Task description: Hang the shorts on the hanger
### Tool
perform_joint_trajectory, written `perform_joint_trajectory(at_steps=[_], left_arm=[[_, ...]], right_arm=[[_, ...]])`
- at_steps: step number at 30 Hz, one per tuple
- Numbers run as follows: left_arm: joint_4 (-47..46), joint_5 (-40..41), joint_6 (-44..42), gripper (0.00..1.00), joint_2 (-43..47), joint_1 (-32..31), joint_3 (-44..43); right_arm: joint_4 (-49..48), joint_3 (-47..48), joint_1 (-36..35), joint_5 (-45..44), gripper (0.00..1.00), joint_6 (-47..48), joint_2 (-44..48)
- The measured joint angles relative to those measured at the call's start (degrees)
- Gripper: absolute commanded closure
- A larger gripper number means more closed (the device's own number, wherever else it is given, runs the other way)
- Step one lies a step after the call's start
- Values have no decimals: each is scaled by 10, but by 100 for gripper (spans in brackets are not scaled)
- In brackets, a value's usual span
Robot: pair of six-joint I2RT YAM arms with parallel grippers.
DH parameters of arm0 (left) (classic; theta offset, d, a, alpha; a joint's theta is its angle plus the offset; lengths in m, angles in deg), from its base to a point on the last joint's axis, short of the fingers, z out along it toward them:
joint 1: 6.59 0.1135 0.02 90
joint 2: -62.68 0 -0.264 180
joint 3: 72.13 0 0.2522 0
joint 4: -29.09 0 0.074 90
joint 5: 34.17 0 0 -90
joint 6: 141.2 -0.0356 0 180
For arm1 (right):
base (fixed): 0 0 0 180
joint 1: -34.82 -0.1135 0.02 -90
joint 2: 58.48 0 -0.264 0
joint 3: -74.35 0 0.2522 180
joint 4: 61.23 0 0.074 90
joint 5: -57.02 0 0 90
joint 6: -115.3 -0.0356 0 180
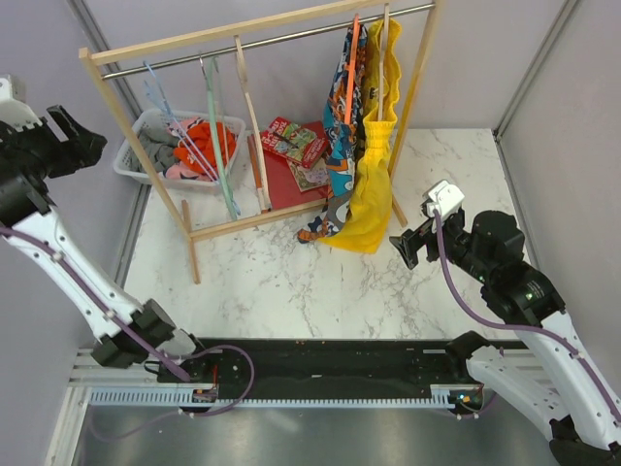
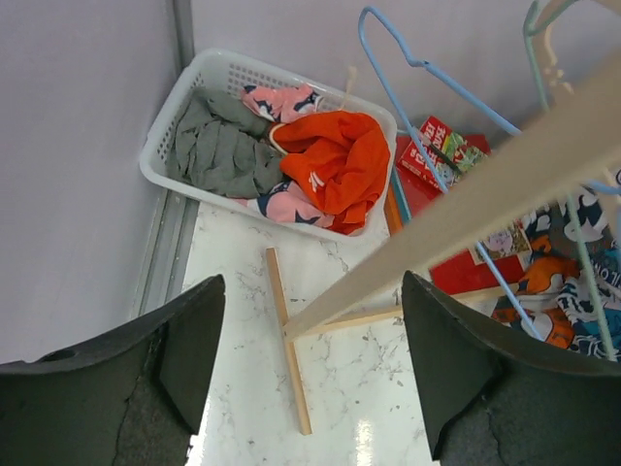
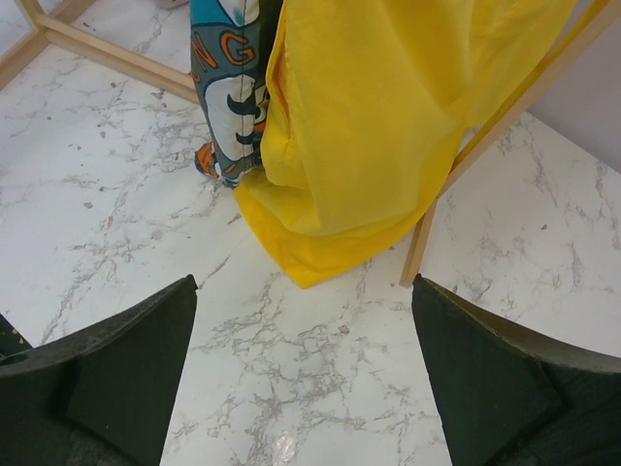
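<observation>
The orange-red shorts (image 1: 208, 142) lie crumpled in a white basket (image 1: 130, 161) at the back left, and show with a small white logo in the left wrist view (image 2: 330, 163). The thin light-blue hanger (image 1: 160, 97) hangs empty on the rack's rod, just above the basket; it also shows in the left wrist view (image 2: 427, 74). My left gripper (image 1: 83, 146) is open and empty, held high to the left of the rack, well short of the basket (image 2: 163, 136). My right gripper (image 1: 407, 249) is open and empty above the table, beside the yellow garment (image 3: 388, 126).
A wooden rack (image 1: 184, 228) with a metal rod spans the back. A teal-green hanger (image 1: 219, 126) and a beige wooden hanger (image 1: 250, 107) hang on it, as do a patterned garment (image 1: 342, 116) and the yellow one (image 1: 374, 175). Red boxes (image 1: 291, 160) lie under the rack.
</observation>
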Motion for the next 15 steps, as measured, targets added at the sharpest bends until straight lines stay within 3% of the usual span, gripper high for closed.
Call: perform_joint_trajectory(at_steps=[4,9,15], left_arm=[[14,-37,-51,21,-130,-6,-66],[42,-16,-117,21,-272,-41,-98],[50,24,-158,17,-344,-113,-127]], right_arm=[[0,0,0,10,2,-1,-4],[0,0,0,23,2,-5,-11],[-1,0,0,30,2,-12,-21]])
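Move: The orange cloth in the white basket lies about 28 cm ahead of the left hand, some 7 cm to its right and 38 cm below. The grey cloth in the same basket is level with the orange one and about 14 cm to its left; the red books lie about 20 cm to its right. The rack's left foot is about 6 cm ahead and 3 cm right of the hand. From the right hand, the orange cloth is roughly 34 cm ahead and 53 cm left. The still-open left hand dives about 16 cm down and 14 cm forward towards the basket, tipping its fingers down. ##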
